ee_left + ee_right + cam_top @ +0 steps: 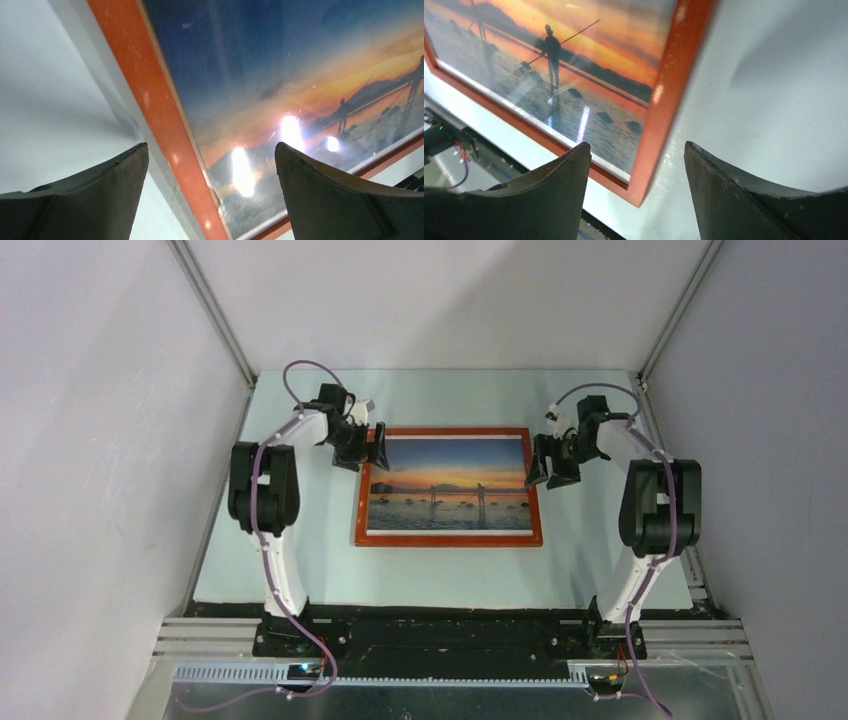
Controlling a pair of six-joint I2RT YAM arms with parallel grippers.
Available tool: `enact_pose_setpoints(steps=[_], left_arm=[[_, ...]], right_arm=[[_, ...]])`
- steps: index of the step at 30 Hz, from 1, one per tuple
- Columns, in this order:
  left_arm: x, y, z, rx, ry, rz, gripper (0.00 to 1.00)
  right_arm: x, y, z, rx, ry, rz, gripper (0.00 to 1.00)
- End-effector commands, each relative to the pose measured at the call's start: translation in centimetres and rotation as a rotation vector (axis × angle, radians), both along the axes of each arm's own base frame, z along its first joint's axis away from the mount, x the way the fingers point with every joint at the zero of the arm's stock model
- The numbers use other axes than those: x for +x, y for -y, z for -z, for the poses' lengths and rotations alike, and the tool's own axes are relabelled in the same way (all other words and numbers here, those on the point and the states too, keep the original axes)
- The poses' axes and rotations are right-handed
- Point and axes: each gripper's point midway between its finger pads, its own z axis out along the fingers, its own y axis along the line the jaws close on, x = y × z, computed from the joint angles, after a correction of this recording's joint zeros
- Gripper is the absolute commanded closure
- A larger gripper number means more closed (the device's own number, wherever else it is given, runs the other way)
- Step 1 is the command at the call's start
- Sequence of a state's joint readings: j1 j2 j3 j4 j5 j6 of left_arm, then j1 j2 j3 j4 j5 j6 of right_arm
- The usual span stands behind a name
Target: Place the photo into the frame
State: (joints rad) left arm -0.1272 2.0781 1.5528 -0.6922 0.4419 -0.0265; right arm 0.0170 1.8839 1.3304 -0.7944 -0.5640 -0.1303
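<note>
The orange-brown frame [449, 540] lies flat in the middle of the table with the sunset photo [450, 483] showing inside it behind the pane. My left gripper [377, 445] hangs open over the frame's upper left corner, one finger on each side of the left rail [165, 130], nothing held. My right gripper [541, 462] hangs open over the frame's right rail [664, 100], straddling it without gripping. In the wrist views the photo [300, 85] [564, 65] reflects the lamps.
The pale table [300, 570] is walled by white panels at the back and both sides. A black bar and metal rail [450, 640] run along the near edge between the arm bases.
</note>
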Motion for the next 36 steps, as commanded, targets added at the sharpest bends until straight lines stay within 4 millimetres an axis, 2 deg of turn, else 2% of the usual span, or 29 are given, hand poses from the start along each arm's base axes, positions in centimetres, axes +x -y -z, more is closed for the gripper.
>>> enact_pose_setpoints(steps=[1,2,3,4,5,6,7,8,9,10,13,14,15,16,17,18,19,20,21,22,23,24,25,26,27,36], left_arm=[[0.9,-1.6,-4.7,0.092,0.191,-0.032,0.0],[1.3,-2.2,-5.9,0.12,0.24,-0.048,0.0],[0.9,-2.6,-5.8,0.136,0.245,-0.055,0.0],[1.3,-3.2,-7.2,0.162,0.299,-0.077,0.0],[0.8,-3.7,-7.1,0.179,0.303,-0.088,0.0],[1.0,-4.3,-8.5,0.195,0.353,-0.11,0.0],[0.5,-4.8,-9.2,0.201,0.376,-0.127,0.0],[0.6,-5.3,-9.8,0.213,0.406,-0.147,0.0],[0.0,-6.0,-9.6,0.222,0.405,-0.161,0.0],[0.1,-6.5,-11.2,0.227,0.459,-0.183,0.0],[-1.0,-8.3,-13.8,0.24,0.554,-0.242,0.0],[-1.5,-9.3,-13.7,0.253,0.558,-0.265,0.0],[-1.9,-9.7,-15.6,0.252,0.614,-0.286,0.0],[-2.4,-10.4,-15.4,0.259,0.618,-0.303,0.0],[-2.9,-10.8,-17.2,0.255,0.674,-0.325,0.0],[-3.5,-11.3,-17.2,0.262,0.679,-0.342,0.0],[-4.2,-11.7,-18.7,0.259,0.727,-0.366,0.0],[-4.8,-11.9,-18.6,0.262,0.732,-0.375,0.0],[-5.6,-12.1,-20.1,0.258,0.781,-0.395,0.0],[-6.2,-13.1,-19.8,0.269,0.782,-0.424,0.0],[-7.1,-13.5,-21.3,0.271,0.832,-0.446,0.0],[-7.7,-13.9,-21.0,0.278,0.836,-0.456,0.0],[-8.5,-14.1,-22.2,0.281,0.879,-0.47,0.0],[-9.1,-14.1,-21.9,0.281,0.88,-0.474,0.01],[-9.9,-14.6,-23.0,0.296,0.921,-0.504,0.01],[-15.5,-15.2,-26.3,0.3,1.104,-0.555,0.02]], right_arm=[[2.4,3.6,-4.3,-0.103,0.2,0.098,0.26],[2.8,4.5,-4.7,-0.135,0.233,0.117,0.25],[2.8,4.8,-5.6,-0.149,0.269,0.128,0.23],[3.2,5.7,-6.0,-0.178,0.303,0.149,0.2],[3.1,6.1,-7.0,-0.191,0.34,0.161,0.1],[3.4,7.0,-8.3,-0.223,0.393,0.19,0.05],[3.6,7.5,-8.6,-0.239,0.422,0.204,0.02],[3.5,8.4,-10.0,-0.27,0.468,0.235,0.01],[3.6,9.0,-10.3,-0.289,0.491,0.254,0.01],[3.4,9.7,-11.7,-0.305,0.537,0.28,0.01],[2.8,10.9,-13.9,-0.33,0.62,0.332,0.0],[2.3,11.3,-14.9,-0.341,0.651,0.35,0.01],[2.3,11.6,-15.6,-0.347,0.676,0.367,0.01],[1.7,12.0,-16.5,-0.368,0.706,0.391,0.01],[1.3,12.4,-17.7,-0.384,0.745,0.42,0.0],[1.0,12.6,-17.7,-0.393,0.752,0.43,0.01],[0.5,12.9,-18.7,-0.406,0.784,0.449,0.0],[0.1,12.9,-18.5,-0.412,0.785,0.452,0.01],[-0.4,13.0,-19.3,-0.416,0.812,0.461,0.01],[-0.8,12.9,-18.9,-0.418,0.809,0.457,0.01],[-1.3,12.8,-19.4,-0.416,0.827,0.457,0.0],[-1.7,12.7,-19.0,-0.415,0.822,0.453,0.01],[-2.2,12.6,-19.3,-0.409,0.837,0.45,0.01],[-2.5,12.5,-19.0,-0.409,0.834,0.444,0.01],[-3.0,12.3,-19.1,-0.405,0.845,0.442,0.01],[-6.7,11.6,-22.1,-0.384,1.003,0.458,0.0]])
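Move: The finished frame, photo showing, lies flat between the two hands. Its middle is about 18 cm to the right of the left hand and 6 cm nearer the base; from the right hand it is some 22 cm to the left and 2 cm back. The middle of its left rail is about 6 cm back from the left hand and 1 cm to its left. The middle of its right rail is about 3 cm left of the right hand and 2 cm back. All of it lies some 3 to 5 cm below the hands. Both hands rise some 20–25 cm and draw outwards and back from the frame, tipping up; right fingers open. ##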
